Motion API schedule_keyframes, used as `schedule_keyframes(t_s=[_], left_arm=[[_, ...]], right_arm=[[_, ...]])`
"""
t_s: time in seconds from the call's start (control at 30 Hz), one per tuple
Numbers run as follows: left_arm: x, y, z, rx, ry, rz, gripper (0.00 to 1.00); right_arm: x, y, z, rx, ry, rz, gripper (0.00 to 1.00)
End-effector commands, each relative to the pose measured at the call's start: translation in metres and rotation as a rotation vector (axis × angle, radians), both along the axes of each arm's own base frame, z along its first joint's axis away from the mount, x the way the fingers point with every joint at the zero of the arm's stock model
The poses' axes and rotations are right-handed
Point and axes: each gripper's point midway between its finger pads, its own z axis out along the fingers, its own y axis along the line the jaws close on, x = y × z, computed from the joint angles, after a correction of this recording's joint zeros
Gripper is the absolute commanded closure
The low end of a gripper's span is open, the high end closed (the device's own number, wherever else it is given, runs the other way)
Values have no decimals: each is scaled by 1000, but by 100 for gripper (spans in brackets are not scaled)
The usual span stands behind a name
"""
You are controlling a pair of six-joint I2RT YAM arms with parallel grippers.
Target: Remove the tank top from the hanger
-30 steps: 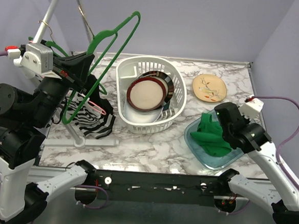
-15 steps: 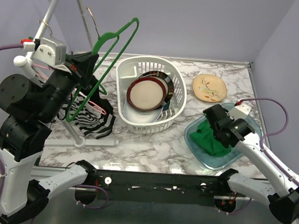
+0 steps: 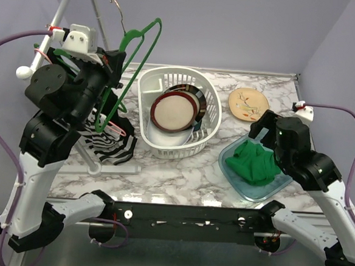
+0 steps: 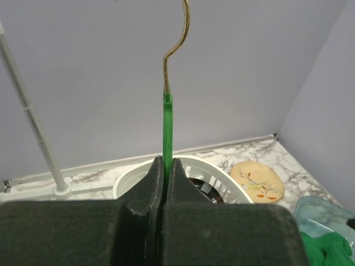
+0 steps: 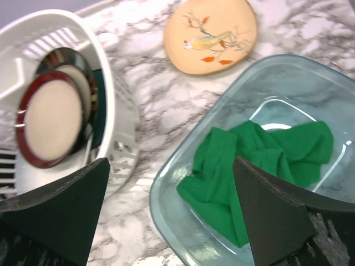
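Note:
The green tank top [image 3: 256,163] lies crumpled in a clear glass dish [image 3: 226,165] at the right front of the table, off the hanger. My right gripper [image 3: 264,125] hovers well above it, open, with nothing between its fingers. The right wrist view shows the tank top [image 5: 260,160] inside the dish rim [image 5: 166,183], below the spread jaws of the right gripper [image 5: 171,180]. High on the left, my left gripper [image 3: 111,67] is shut on the bare green hanger [image 3: 137,54]. In the left wrist view the hanger [image 4: 167,122] rises from the left gripper [image 4: 165,169], metal hook uppermost.
A white basket [image 3: 211,105] with a bowl and plates stands mid-table. A tan painted plate [image 3: 248,104] lies behind the dish. A zebra-patterned cloth [image 3: 106,145] and a pink hanger [image 3: 115,130] sit at the foot of the metal rack pole [image 3: 64,9].
My right gripper opened, let the tank top drop into the dish and lifted off it. My left arm moved the hanger a little to the right.

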Motion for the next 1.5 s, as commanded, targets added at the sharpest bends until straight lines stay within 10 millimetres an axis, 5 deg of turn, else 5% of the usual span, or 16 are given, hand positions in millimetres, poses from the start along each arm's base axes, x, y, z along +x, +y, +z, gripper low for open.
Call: schedule_keyframes(t_s=[0.0, 0.33, 0.7, 1.17, 1.47], left_arm=[[35, 26, 12, -171, 1, 236, 100], [103, 55, -15, -193, 68, 644, 100], [146, 74, -51, -201, 183, 623, 100], [160, 113, -53, -201, 178, 625, 100], [166, 103, -43, -195, 175, 555, 100]], right_arm=[[3, 31, 34, 79, -104, 187, 0], [2, 38, 42, 89, -95, 230, 0], [-9, 35, 55, 119, -122, 241, 0], [-8, 41, 52, 129, -115, 262, 0], [-10, 39, 51, 128, -119, 259, 0]])
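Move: The rack's white rail, where the held green hanger is bound, runs about 24 cm left of the left hand and 15 ahead, near its height; the striped clothes are some 6 left, 3 ahead and 40 below, the dish basket 18 right, 14 ahead and 48 below. The tank top lies in the blue bin 2 cm ahead of the right hand, 6 right and 25 below, the bird plate 20 ahead, 2 right and 28 below. The bare green hanger, still pinched by the left fingers below its hook, is carried some 17 cm forward, then also about 11 cm left towards the rack's rail, sinking 6 cm while the wrist swings counter-clockwise and tips down slightly. The right hand, empty and wide open, draws up and left off the tank top and then waits. ##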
